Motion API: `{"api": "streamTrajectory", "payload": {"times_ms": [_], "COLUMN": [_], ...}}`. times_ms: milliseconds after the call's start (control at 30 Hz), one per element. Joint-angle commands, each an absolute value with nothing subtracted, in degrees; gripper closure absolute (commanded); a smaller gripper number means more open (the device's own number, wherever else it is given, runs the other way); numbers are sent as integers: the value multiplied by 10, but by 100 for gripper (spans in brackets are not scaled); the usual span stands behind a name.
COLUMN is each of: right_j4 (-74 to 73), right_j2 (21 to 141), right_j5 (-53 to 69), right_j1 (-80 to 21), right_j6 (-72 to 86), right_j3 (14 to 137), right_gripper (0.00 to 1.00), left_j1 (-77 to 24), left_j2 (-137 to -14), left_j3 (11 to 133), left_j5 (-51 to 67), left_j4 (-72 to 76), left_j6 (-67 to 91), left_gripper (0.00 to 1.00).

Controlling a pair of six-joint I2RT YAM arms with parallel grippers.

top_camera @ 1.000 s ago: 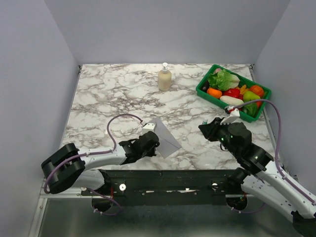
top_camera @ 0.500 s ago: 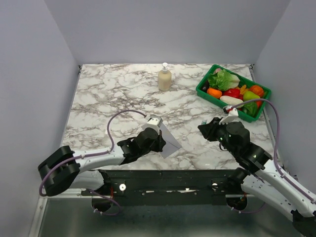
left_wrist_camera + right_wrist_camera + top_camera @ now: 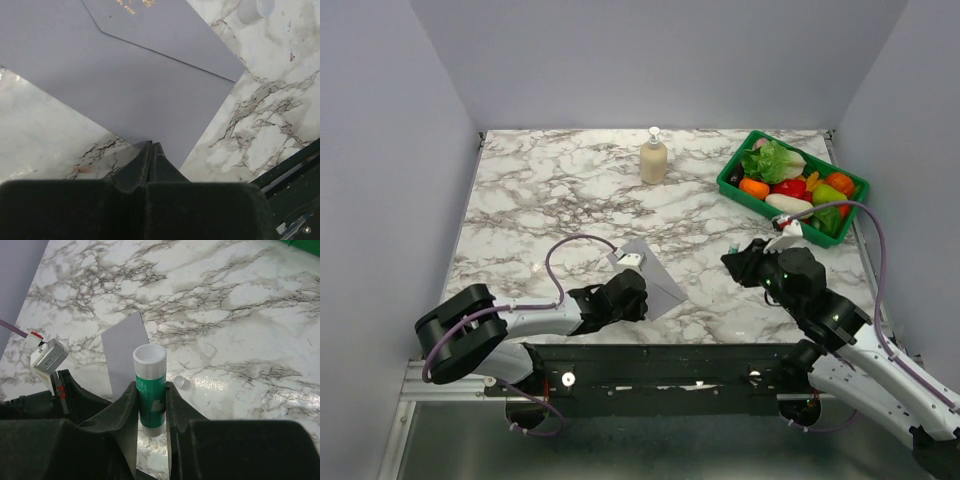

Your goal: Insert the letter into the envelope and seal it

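Observation:
The grey-lavender envelope (image 3: 658, 278) lies flat near the table's front edge, its flap folded over the body (image 3: 125, 75). My left gripper (image 3: 640, 300) is shut with nothing between its fingers, its tips (image 3: 151, 145) at the envelope's near corner. Right of the envelope, my right gripper (image 3: 738, 262) is shut on a green and white glue stick (image 3: 150, 385) with its cap off, held upright between the fingers (image 3: 151, 390). The envelope (image 3: 125, 352) shows just beyond the stick. The letter is hidden.
The glue stick's small clear cap (image 3: 181, 382) lies on the marble beside the envelope. A soap bottle (image 3: 653, 157) stands at the back centre. A green basket (image 3: 738, 192) of vegetables sits at the back right. The black front rail (image 3: 660, 360) borders the table.
My left gripper has shifted slightly right and then back toward the front edge, staying shut at the envelope. The right arm and the glue stick have not moved.

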State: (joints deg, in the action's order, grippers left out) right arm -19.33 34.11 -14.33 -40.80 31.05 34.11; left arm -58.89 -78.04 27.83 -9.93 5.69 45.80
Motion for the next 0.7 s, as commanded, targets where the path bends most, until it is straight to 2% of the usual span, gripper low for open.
{"api": "streamTrajectory", "payload": {"times_ms": [0,333,667], "right_j4": [-183,-184,-186], "right_j2": [343,341,337], "right_j5": [-159,-162,-164], "right_j1": [-409,-409,-409], "right_j6": [313,309,308], "right_j3": [333,330,329], "right_gripper": [99,99,99], "left_j1": [-590,-570,-526], "left_j2": [-764,-745,-689], "left_j3": [264,259,293], "left_j5": [-159,-196,-188], "left_j4": [-32,-88,-65], "left_j6": [495,524,441], "left_gripper": [100,100,100]}}
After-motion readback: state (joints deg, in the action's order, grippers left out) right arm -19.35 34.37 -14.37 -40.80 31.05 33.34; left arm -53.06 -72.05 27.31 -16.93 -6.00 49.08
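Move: The left hand's shut fingertips are already down at the envelope's near-left corner, just inside its long edge. The envelope lies skewed, far end to the left, its middle about 11 cm ahead of the left hand and 1 cm to the right, level with the tips. A small white cap stands about 11 cm ahead and 16 cm to the right. From the right hand, the envelope's middle is roughly 7 cm ahead, 23 cm left and 18 cm below. With its closed fingertips pressed on the near-left corner of the envelope, the left hand drags that end about 6 cm to the left, staying at table height and curving forward some 2 cm, mostly in the later half. The wrist turns counter-clockwise by around 15 degrees as it goes, and the fingers stay shut. ##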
